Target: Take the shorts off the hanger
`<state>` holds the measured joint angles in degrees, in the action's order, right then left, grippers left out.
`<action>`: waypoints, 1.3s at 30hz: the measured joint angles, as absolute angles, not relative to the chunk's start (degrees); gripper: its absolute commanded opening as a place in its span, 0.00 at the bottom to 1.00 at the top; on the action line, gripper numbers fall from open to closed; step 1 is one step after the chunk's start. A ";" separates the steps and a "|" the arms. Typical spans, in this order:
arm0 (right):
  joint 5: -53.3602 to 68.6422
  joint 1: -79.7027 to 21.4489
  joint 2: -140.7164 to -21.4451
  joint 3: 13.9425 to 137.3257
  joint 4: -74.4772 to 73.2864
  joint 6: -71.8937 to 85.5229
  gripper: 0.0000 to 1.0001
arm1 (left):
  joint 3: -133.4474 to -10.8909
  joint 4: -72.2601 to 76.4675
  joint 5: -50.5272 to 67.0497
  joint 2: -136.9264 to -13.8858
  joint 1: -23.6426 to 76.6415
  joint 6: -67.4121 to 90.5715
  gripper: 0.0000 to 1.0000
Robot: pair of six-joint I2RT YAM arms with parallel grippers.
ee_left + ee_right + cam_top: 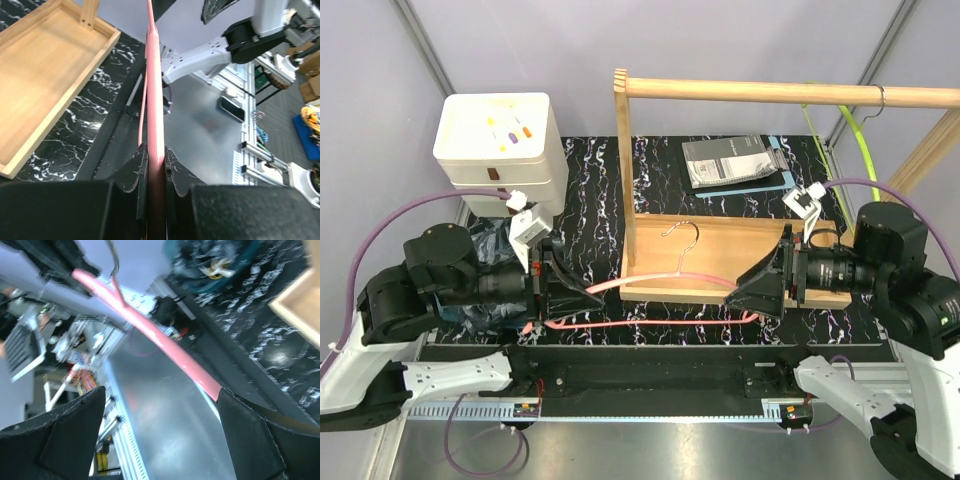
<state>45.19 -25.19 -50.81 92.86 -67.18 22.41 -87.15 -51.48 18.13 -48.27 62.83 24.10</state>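
A pink hanger (650,323) hangs level in front of the wooden rack, bare of cloth, its metal hook (685,236) pointing up. My left gripper (588,297) is shut on the hanger's left end; in the left wrist view the pink bar (155,100) runs straight out from between the fingers (137,167). My right gripper (755,292) stands wide open at the hanger's right end, and the pink bar (150,330) ends beside one finger (250,435). A teal bin stands on the table behind my left arm, lined with a dark plastic bag.
The wooden rack has a tray base (720,245) and a top rod (770,93); a yellow-green hanger (860,140) hangs at its right end. White stacked containers (500,140) stand at the back left. A grey packet (730,160) lies behind the rack.
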 measured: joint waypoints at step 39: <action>14.90 -25.08 -45.56 103.11 -79.18 20.67 0.00 | -98.85 -48.60 -2.85 -58.96 56.45 28.27 0.97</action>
<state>14.90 -25.08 -45.56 103.11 -79.18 20.67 -98.85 -48.60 -2.85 -58.96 56.45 28.27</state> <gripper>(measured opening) 0.111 0.959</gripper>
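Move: Pink hanger's right shoulder: about 3 cm back, 1 cm left and 1 cm below the open right gripper, and some 21 cm right, 3 cm back and 2 cm below the left gripper, which still holds the other end. From the right gripper, the green hanger is roughly 18 cm ahead and 14 cm right, near level; the wooden tray, 10 cm ahead, 4 cm right and 30 cm down. The rack's left post stands 16 cm ahead, 4 cm right and 12 cm below the left gripper. Bring the open right gripper back about 4 cm onto the pink hanger's right shoulder and pinch it, while the left gripper keeps its grip and carries the other end some 5 cm right towards it. Then open the left wide and swing it forward, turning it counter-clockwise; carry the hanger right and forward with the right gripper, turning it clockwise some 30 degrees. ##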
